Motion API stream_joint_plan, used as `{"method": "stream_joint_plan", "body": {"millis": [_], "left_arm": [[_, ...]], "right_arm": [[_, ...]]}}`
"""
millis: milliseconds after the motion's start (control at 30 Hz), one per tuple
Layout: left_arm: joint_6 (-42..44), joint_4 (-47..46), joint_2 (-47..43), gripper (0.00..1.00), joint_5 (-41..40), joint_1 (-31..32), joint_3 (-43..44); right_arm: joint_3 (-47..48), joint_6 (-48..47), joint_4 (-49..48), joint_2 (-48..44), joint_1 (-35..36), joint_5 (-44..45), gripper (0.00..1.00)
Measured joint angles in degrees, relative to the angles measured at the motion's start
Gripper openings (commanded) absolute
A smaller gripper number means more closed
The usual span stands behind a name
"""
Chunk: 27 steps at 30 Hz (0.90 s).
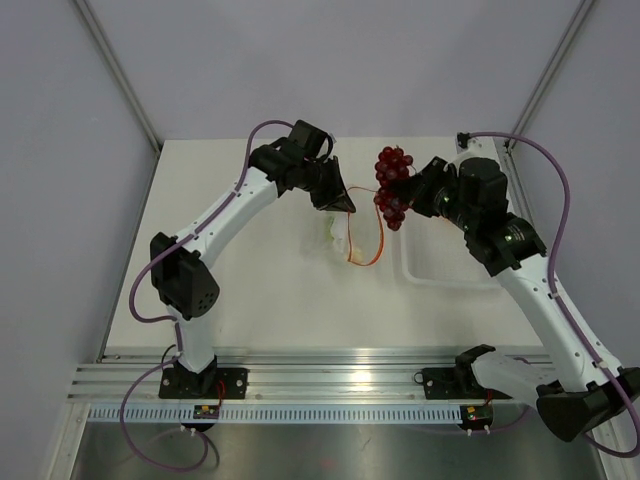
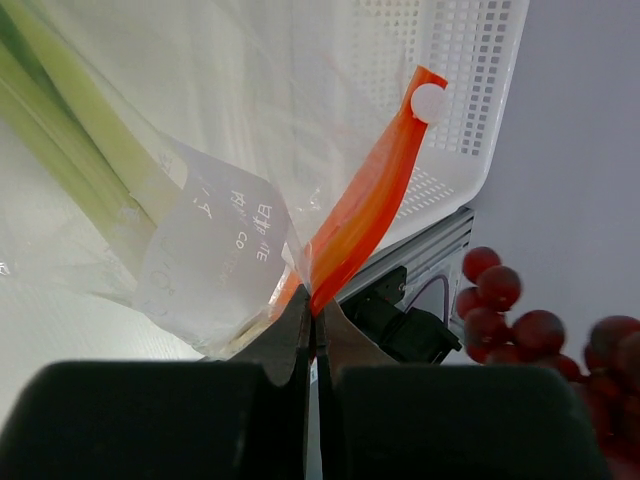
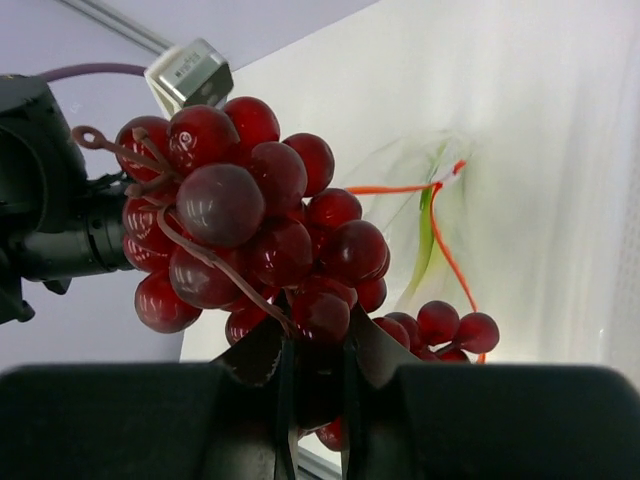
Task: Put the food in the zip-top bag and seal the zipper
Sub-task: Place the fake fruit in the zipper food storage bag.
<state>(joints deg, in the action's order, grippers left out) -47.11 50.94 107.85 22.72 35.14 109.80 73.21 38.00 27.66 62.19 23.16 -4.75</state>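
My left gripper (image 1: 346, 205) (image 2: 315, 312) is shut on the orange-red zipper (image 2: 368, 208) of the clear zip-top bag (image 2: 215, 150) and holds the mouth up off the table. Pale-green vegetable stalks (image 2: 70, 150) lie inside the bag (image 1: 345, 240). My right gripper (image 1: 408, 195) (image 3: 318, 340) is shut on the bunch of dark red grapes (image 1: 392, 185) (image 3: 250, 220), held in the air just right of the bag's mouth. The grapes also show in the left wrist view (image 2: 530, 325). The bag's zipper loop (image 3: 440, 235) shows beyond the grapes. The peach-like fruit is out of view.
A white perforated basket (image 1: 440, 265) lies on the table at the right, under my right arm. The white perforated basket (image 2: 460, 90) shows behind the bag in the left wrist view. The table's back edge (image 1: 330, 140) is close behind both grippers.
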Motion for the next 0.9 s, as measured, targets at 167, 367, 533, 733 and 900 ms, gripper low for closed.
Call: {"method": "stream_joint_plan", "body": {"millis": [167, 367, 533, 733, 900], "left_arm": [[-0.1, 0.4, 0.0, 0.00, 0.2, 0.0, 0.3], [-0.1, 0.8, 0.0, 0.00, 0.5, -0.1, 2.1], [-0.1, 0.9, 0.0, 0.00, 1.2, -0.2, 2.1], [-1.1, -0.2, -0.3, 0.00, 3.3, -0.6, 1.0], [-2.5, -2.1, -0.5, 0.00, 5.6, -1.0, -1.1]], "right_arm": [[-6.1, 4.8, -5.1, 0.0, 2.7, 1.6, 0.00], [-9.8, 8.5, -10.5, 0.6, 3.8, 2.5, 0.00], [-14.7, 10.7, -15.9, 1.4, 4.8, 3.5, 0.00], [-18.9, 11.5, -18.1, 4.3, 5.7, 5.4, 0.00], [-20.3, 11.1, -18.8, 6.3, 7.0, 6.8, 0.00]]}}
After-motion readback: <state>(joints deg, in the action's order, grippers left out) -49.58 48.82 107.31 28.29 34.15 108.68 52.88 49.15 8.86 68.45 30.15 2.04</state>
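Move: The right hand, already gripping the grapes, has the bag's open mouth about 7 cm to its left, level fore and aft, and 15 cm below. The left gripper, pinching the orange rim, is some 11 cm left of the right hand, 2 cm farther out and 11 cm lower; the basket's middle lies about 10 cm ahead, 15 cm right and 31 cm down. From the left hand, the mouth is some 4 cm right, 2 cm back and 4 cm below. The right hand lowers the grapes about 13 cm to the bag's open mouth, edging some 4 cm left as it sinks and tipping its fingers about 10 degrees further down, without loosening its grip. The left hand keeps the orange rim pinched nearly in place, rising only about 1 cm, so that the mouth stays open for the bunch. ##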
